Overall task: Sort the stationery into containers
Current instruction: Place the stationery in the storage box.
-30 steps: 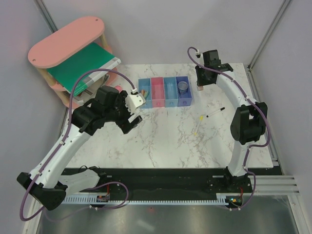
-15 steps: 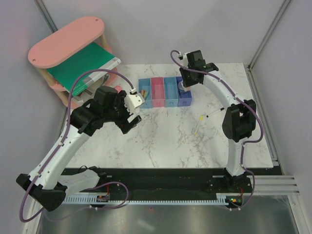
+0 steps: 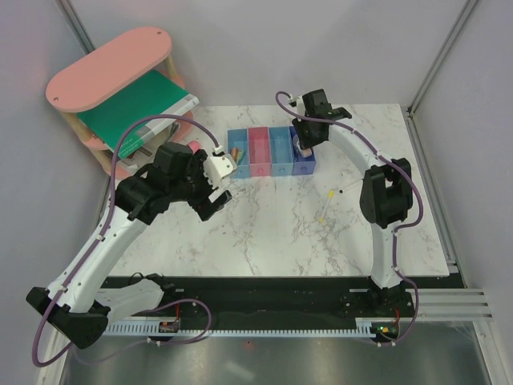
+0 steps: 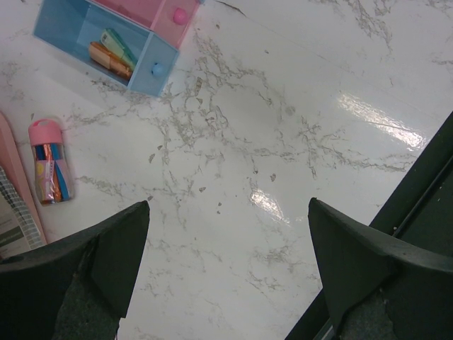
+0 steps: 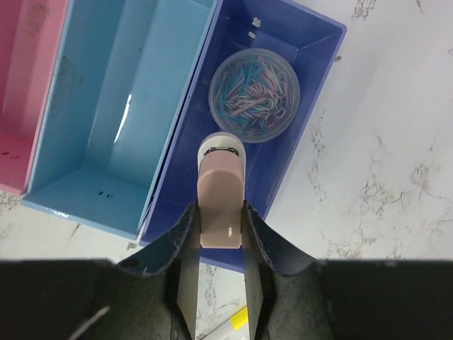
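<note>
My right gripper (image 5: pixel 219 214) is shut on a pink stubby cylinder (image 5: pixel 221 180) with a white tip, held over the near end of the dark blue bin (image 5: pixel 311 85). In that bin lies a round clear tub of coloured clips (image 5: pixel 255 94). The containers (image 3: pixel 271 151) stand in a joined row at the table's back middle. My left gripper (image 4: pixel 230 234) hangs open over bare marble, nothing between its fingers. The leftmost light blue bin (image 4: pixel 71 18) holds an orange stick (image 4: pixel 107 59) and a mint-green capsule (image 4: pixel 117 46). A thin pen (image 3: pixel 345 190) and a yellow stick (image 3: pixel 322 216) lie right of the bins.
A pink oval-topped shelf (image 3: pixel 108 68) with a green book (image 3: pixel 136 108) stands at the back left. A small pink-capped tube (image 4: pixel 48 163) lies on the table beside it. The light blue bin (image 5: pixel 106 106) and the pink bin (image 5: pixel 21 71) flank the dark one's left.
My right arm has swung left from past the bins' right end to over the dark blue bin, still shut on the pink cylinder. The left arm has barely moved.
</note>
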Action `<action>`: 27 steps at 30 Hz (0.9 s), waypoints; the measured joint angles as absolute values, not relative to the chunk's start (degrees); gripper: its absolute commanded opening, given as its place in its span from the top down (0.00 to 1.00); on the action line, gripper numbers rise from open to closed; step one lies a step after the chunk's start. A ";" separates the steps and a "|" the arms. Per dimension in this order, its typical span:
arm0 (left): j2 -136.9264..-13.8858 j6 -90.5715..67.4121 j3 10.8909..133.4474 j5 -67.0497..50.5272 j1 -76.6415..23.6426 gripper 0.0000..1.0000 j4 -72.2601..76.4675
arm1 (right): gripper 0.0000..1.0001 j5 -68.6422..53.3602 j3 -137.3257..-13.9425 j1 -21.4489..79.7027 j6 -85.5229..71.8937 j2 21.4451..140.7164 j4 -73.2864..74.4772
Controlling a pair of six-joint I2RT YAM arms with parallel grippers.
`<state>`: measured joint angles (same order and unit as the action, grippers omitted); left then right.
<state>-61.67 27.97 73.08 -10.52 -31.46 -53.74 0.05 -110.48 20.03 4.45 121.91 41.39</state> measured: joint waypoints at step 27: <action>-61.89 27.99 73.08 -10.55 -31.20 0.00 -53.71 | 0.82 0.05 -107.37 20.82 7.97 126.56 39.86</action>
<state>-61.89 27.99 73.08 -10.55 -31.20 -53.71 0.05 -107.37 20.82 7.97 126.56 39.86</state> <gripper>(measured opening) 0.994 0.327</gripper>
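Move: The right hand already grips the small peach piece over the dark blue compartment of the storage box; that compartment's middle lies about 2 cm ahead, 1 cm to the right and 8 cm below. The clear cup of paper clips stands in it, some 5 cm ahead and 1 cm right; the empty light blue compartment is about 6 cm to the left and 2 cm ahead. From the left hand, the dark blue compartment is roughly 27 cm ahead, 20 cm right and 21 cm below. Keeping its pinch on the peach piece, the right hand lowers it some 5 to 6 cm into the dark blue compartment, on the near side of the paper-clip cup. The descent starts slowly and then quickens, easing back about 1 cm as the fingers tip roughly 5 degrees steeper; they don't open. ##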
